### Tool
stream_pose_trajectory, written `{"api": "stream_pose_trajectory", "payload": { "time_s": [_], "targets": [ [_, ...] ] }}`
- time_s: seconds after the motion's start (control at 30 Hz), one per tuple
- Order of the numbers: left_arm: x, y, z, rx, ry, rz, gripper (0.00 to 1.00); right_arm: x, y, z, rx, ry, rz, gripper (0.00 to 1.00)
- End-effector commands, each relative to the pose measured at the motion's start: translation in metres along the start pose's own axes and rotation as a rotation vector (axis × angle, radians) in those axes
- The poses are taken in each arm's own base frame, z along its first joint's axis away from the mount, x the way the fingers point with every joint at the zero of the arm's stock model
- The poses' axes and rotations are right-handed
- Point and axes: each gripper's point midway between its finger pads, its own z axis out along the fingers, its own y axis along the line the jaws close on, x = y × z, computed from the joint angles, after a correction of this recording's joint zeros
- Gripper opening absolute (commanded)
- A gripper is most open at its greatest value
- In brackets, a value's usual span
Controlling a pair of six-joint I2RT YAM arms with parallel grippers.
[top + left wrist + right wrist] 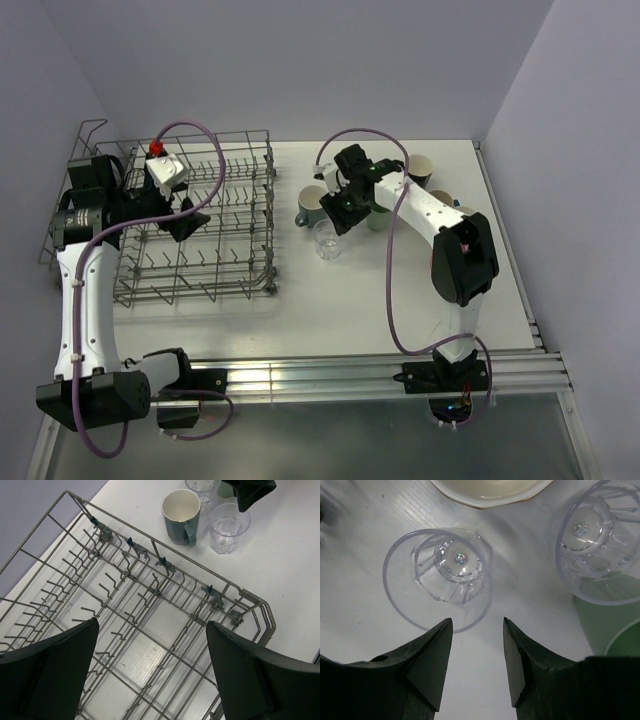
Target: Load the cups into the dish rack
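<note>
The grey wire dish rack (215, 262) stands on the left of the white table and holds no cups. My left gripper (188, 218) hangs over its middle, open wide, and through its jaws (151, 625) I see only rack wires (150, 587). The cups are grouped right of the rack: a clear tumbler (327, 240), a grey-blue mug (311, 205), a green mug (379, 218) and a dark mug (420, 167). My right gripper (343, 212) hovers over that tumbler (437, 577), open about halfway (477, 626). Its left fingertip (442, 635) overlaps the rim, and part of the rim and the table show between the fingers. A second tumbler (600, 540) stands beside the green mug (615, 625).
A cream-lined mug (490, 487) sits just beyond the tumbler under my right gripper. From the left wrist I see the grey-blue mug (181, 510) and a tumbler (228, 527) past the rack's end wall. A wire frame (85, 135) stands left of the rack.
</note>
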Motion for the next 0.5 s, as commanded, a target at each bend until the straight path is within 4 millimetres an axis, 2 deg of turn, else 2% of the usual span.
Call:
{"api": "stream_pose_trajectory", "payload": {
  "time_s": [0.0, 0.17, 0.27, 0.37, 0.4, 0.47],
  "targets": [
    [-0.013, -0.012, -0.003, 0.028, -0.055, 0.006, 0.97, -0.014, -0.007, 0.005, 0.039, -0.042, 0.035, 0.52],
    [-0.01, -0.015, -0.003, 0.025, -0.057, 0.008, 0.98, -0.013, -0.007, 0.019, 0.026, -0.032, 0.049, 0.51],
    [-0.008, -0.019, -0.003, 0.033, -0.061, 0.011, 0.97, -0.014, -0.008, 0.025, 0.025, -0.028, 0.06, 0.44],
    [-0.004, -0.021, -0.002, 0.041, -0.051, -0.014, 0.97, -0.017, -0.009, 0.027, 0.027, -0.035, 0.065, 0.33],
    [-0.001, -0.021, 0.0, 0.054, -0.042, -0.021, 0.96, -0.017, -0.009, 0.027, 0.025, -0.037, 0.066, 0.2],
    [0.005, -0.03, 0.001, 0.107, -0.028, -0.027, 0.93, -0.019, -0.01, 0.017, 0.03, -0.052, 0.06, 0.09]
  ]
}}
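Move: The nearer clear glass has its middle about 4 cm left of the right gripper, 1 cm back and some 6 cm below. At that same depth, the grey-blue mug stands roughly 7 cm ahead and 7 cm left, the second clear glass about 7 cm ahead and 1 cm right, the green cup some 6 cm ahead and 7 cm right. From the left gripper the nearer glass lies about 24 cm right, 5 cm ahead and 25 cm below. Lower the right gripper about 2.5 cm onto the right-hand rim of the nearer clear glass, easing forward a little over 1 cm, so that one finger goes inside the wall and the other stays outside. Late in the descent, bring the half-open fingers nearly shut to pinch the rim, keeping the wrist's attitude almost unchanged. ##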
